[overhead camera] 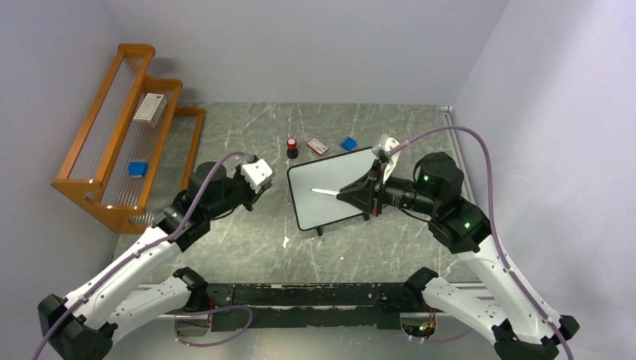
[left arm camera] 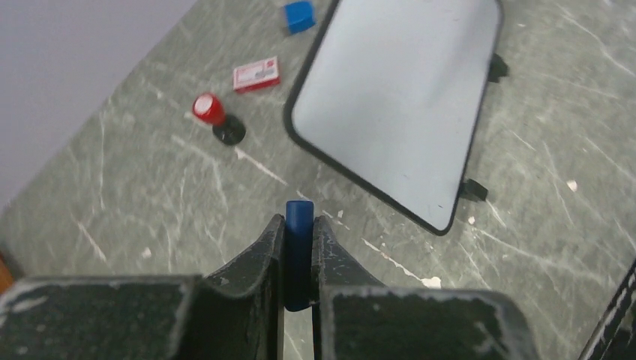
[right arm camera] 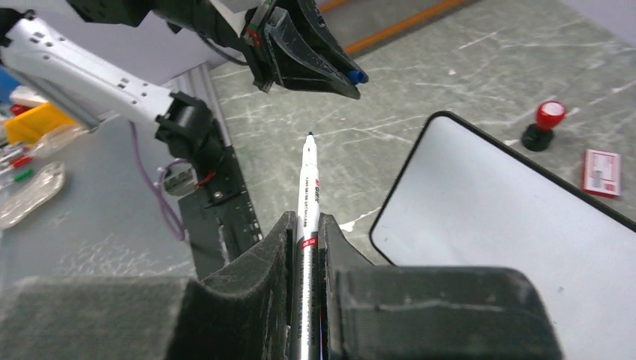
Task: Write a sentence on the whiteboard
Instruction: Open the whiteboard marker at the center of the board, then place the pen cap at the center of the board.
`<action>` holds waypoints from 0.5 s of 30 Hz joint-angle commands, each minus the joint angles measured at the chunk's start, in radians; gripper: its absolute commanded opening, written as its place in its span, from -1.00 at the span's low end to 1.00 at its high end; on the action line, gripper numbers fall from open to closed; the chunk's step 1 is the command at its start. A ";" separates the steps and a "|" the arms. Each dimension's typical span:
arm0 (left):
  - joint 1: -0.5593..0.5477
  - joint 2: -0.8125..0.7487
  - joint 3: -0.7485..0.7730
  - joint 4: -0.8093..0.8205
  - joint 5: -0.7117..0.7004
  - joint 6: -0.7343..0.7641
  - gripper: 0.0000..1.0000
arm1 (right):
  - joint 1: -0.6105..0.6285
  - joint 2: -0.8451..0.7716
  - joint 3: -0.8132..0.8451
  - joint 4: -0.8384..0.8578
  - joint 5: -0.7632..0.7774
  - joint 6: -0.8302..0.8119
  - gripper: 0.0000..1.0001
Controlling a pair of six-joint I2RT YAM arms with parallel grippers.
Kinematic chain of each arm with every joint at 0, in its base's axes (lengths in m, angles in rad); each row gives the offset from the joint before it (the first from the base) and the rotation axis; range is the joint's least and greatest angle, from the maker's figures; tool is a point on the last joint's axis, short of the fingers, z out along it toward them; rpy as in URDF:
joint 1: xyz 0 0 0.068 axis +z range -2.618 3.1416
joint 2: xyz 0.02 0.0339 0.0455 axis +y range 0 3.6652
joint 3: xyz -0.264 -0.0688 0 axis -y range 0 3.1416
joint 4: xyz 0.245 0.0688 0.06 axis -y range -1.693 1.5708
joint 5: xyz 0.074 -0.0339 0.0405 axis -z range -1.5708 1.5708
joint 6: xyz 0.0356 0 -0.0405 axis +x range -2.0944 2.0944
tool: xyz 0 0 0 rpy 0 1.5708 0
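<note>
The whiteboard [overhead camera: 319,211] lies mid-table, blank, with no blue sentence on it; it also shows in the left wrist view [left arm camera: 405,97] and the right wrist view [right arm camera: 510,225]. My right gripper [overhead camera: 343,195] is shut on a white marker pen [overhead camera: 324,192], uncapped, its tip pointing left over the board. In the right wrist view my right gripper [right arm camera: 305,223] holds the pen [right arm camera: 309,176] with its dark tip forward. My left gripper [overhead camera: 255,193] hovers left of the board, shut on the blue pen cap [left arm camera: 298,221]. The cap also shows in the right wrist view [right arm camera: 358,76].
Beyond the board stand a red stamp [overhead camera: 292,146], a small red-and-white box [overhead camera: 317,146] and a blue cube [overhead camera: 349,143]. An orange rack [overhead camera: 97,191] at the far left holds a box and a blue block. Walls close the left, back and right.
</note>
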 commanded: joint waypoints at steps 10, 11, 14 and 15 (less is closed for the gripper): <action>0.023 0.284 0.086 -0.133 -0.434 -0.587 -0.90 | -0.006 -0.130 -0.126 0.024 0.320 -0.020 -1.00; 0.034 0.313 0.091 -0.152 -0.443 -0.599 -0.90 | -0.006 -0.138 -0.132 0.020 0.339 -0.020 -1.00; 0.087 0.394 0.097 -0.170 -0.440 -0.609 -0.90 | -0.006 -0.160 -0.144 0.005 0.386 -0.023 -1.00; 0.110 0.420 0.099 -0.171 -0.432 -0.607 -0.90 | -0.006 -0.166 -0.148 0.003 0.399 -0.023 -1.00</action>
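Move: The left hand, holding the blue cap, has bare table some 22 cm below, about 6 cm ahead and 4 cm to its left; the whiteboard's middle is about 8 cm ahead and 20 cm to its right, the red stamp 23 cm ahead and 7 cm right. From the right hand, holding the uncapped marker, the whiteboard's middle is roughly 17 cm ahead, 1 cm left and 26 cm below, the small red-white box 16 cm beyond that middle and 6 cm to its left. Cap still pinched, the left hand sinks about 10 cm towards the bare table left of the whiteboard, going some 5 cm forward and 4 cm left as it swings counter-clockwise and tips its fingers down. The right hand keeps its grip on the marker, draws off rightward, forward and down, 3 to 4 cm each, towards the whiteboard, turning some 15 degrees clockwise. ##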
